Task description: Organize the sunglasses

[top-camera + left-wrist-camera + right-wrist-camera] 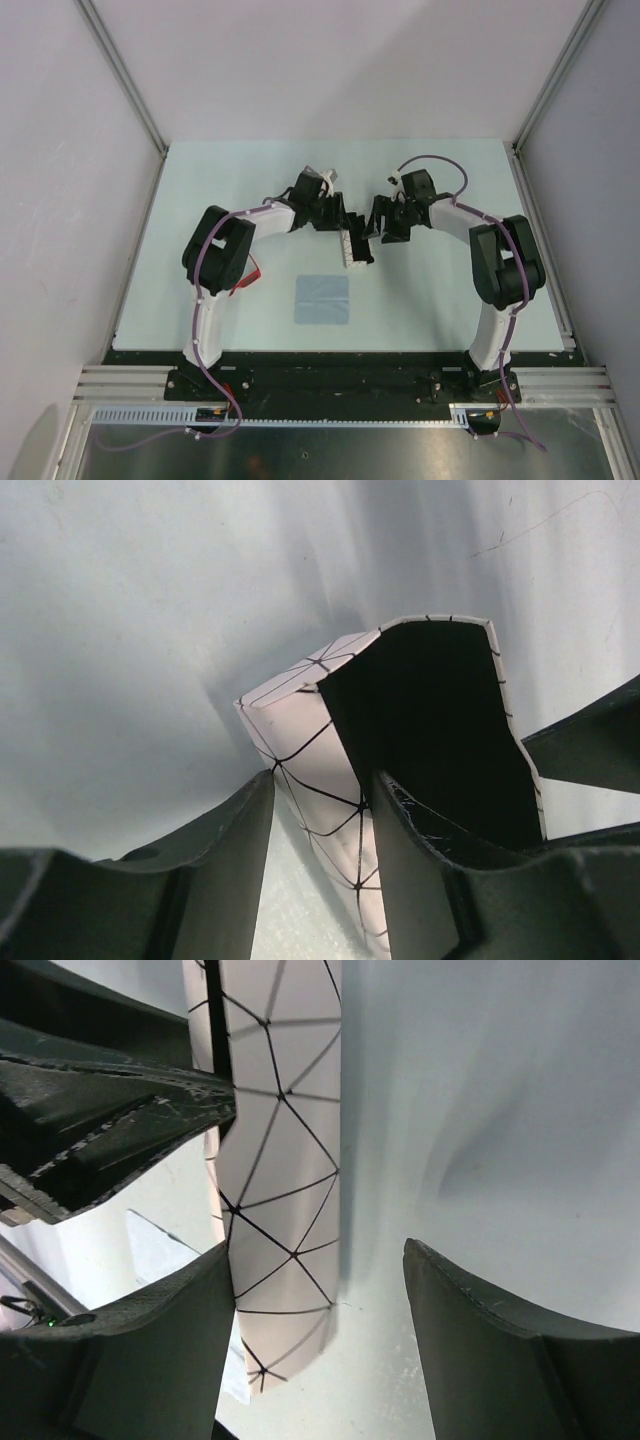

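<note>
The red sunglasses [250, 272] lie on the table at the left, mostly hidden under the left arm's elbow. A white case [356, 248] with a black line pattern stands open mid-table between the two grippers. My left gripper [340, 218] is half open around one patterned wall of the case [300, 720], with one finger [410, 860] inside against its black lining. My right gripper [385, 228] is open. In its own view the case [285, 1110] touches the left finger [180, 1340], and a wide gap separates it from the other finger.
A flat light-blue square cloth [322, 299] lies near the front, between the arm bases. Grey walls with metal rails enclose the pale table [450, 180] on three sides.
</note>
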Motion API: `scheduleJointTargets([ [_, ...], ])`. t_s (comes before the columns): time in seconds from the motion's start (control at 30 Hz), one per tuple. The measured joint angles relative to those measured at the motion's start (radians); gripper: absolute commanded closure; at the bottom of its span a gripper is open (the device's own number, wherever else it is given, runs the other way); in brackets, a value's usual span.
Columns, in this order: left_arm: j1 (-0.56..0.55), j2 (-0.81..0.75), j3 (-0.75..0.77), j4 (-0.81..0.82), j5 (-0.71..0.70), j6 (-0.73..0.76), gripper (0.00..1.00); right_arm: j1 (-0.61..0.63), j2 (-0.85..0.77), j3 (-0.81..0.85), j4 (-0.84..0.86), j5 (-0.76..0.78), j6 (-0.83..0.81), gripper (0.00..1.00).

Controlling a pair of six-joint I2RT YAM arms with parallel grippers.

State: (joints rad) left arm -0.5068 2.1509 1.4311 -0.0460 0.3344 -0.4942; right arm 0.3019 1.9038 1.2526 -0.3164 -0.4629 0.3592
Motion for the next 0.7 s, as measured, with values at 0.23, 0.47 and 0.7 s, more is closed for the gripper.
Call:
scheduleJointTargets([
  [0.23, 0.000, -0.005, 0.006, -0.027, -0.007, 0.015, 0.46, 0.000, -0.019, 0.000, -0.034, 0.078, -0.006, 0.34],
  [0.47, 0.000, -0.014, 0.014, -0.043, -0.008, 0.025, 0.25, 0.010, -0.063, 0.006, -0.045, 0.092, -0.013, 0.29],
  [0.7, 0.001, -0.032, 0.019, -0.077, -0.020, 0.027, 0.14, 0.029, -0.124, 0.020, -0.045, 0.092, -0.009, 0.27],
])
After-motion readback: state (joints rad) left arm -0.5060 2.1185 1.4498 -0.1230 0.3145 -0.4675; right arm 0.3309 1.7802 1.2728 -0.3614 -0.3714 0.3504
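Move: The open white sunglasses case has its middle about 4 cm back and 2 cm right of the left hand, barely below, its left wall between those fingers. From the right hand that middle lies some 3 cm left, 1 cm back and 3 cm down. Counted from the left hand, the grey cloth is about 18 cm back and 5 cm left, the red sunglasses some 12 cm back and 24 cm left. The left fingers let go of the case's left wall, spreading wide on both sides of it while that hand lifts only about 1 cm. The right hand, already open at the right-hand panel, first slips roughly 1.5 cm to the right, then comes free and rises away from the case, ending about 5 cm higher and back over its starting spot, fingers still open. ##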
